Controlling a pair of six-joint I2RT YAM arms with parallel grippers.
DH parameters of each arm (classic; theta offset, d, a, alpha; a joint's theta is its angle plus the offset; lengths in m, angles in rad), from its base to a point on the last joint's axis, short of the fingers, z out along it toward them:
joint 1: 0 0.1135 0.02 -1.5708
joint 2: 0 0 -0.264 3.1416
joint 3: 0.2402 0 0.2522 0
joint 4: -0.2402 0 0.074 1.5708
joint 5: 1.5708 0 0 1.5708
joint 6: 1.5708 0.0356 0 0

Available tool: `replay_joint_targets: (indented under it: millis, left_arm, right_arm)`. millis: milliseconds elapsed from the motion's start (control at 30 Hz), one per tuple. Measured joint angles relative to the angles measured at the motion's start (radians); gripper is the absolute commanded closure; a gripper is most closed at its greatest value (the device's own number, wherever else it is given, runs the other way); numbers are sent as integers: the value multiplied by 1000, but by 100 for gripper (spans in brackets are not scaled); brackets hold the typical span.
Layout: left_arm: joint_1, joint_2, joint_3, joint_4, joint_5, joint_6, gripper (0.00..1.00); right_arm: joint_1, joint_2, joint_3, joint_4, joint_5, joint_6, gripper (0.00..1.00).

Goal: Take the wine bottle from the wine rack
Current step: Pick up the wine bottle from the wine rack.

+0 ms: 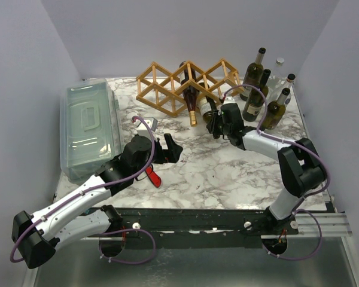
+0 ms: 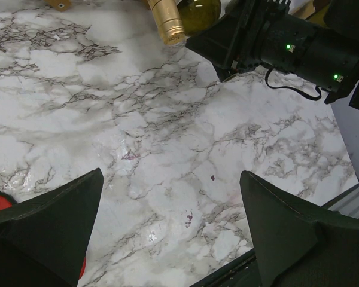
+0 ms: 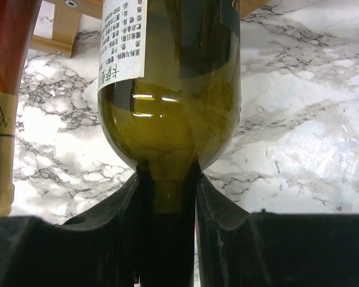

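The tan wooden lattice wine rack (image 1: 161,84) stands at the back of the marble table, and one of its slats (image 3: 66,27) shows in the right wrist view. An olive-green wine bottle (image 3: 167,89) with a white label lies in it, neck toward me. My right gripper (image 3: 167,185) is shut on that neck, just under the shoulder, and from above it (image 1: 215,122) sits right in front of the rack with the bottle (image 1: 204,106) beyond it. My left gripper (image 2: 170,203) hangs open over bare marble, holding nothing, left of the right arm (image 2: 275,42).
A second, dark red bottle with a gold cap (image 1: 191,101) lies in the rack just left of the held one. Several upright bottles (image 1: 263,89) stand at the back right. A clear lidded plastic bin (image 1: 90,128) fills the left side. A red-handled object (image 1: 154,177) lies by the left arm.
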Motion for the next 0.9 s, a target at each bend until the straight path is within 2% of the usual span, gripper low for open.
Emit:
replay_joint_targets:
  millis: [900]
  left_arm:
    - [0,-1,-1,0,0,1,1]
  right_arm:
    - [0,-217,-171,-80,-50,-28,100]
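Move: The wine bottle is already gripped by its dark neck in the right hand; its middle lies about 8 cm ahead and 3 cm left of that hand, nearly level. The rack's middle is some 13 cm ahead and 9 cm left, the gold-necked bottle about 11 cm ahead and 9 cm left. The nearest standing bottle is roughly 13 cm right and 6 cm ahead. From the idle left hand, the held bottle lies some 22 cm ahead, 11 cm right, 12 cm below. The wine bottle is drawn on out of the rack, neck first: the right fingers keep their pinch on the neck while the arm pulls it steadily back about 5.5 cm, veering some 2 cm to the right, away from the gold-necked bottle. The hand stays almost level and hardly turns. ##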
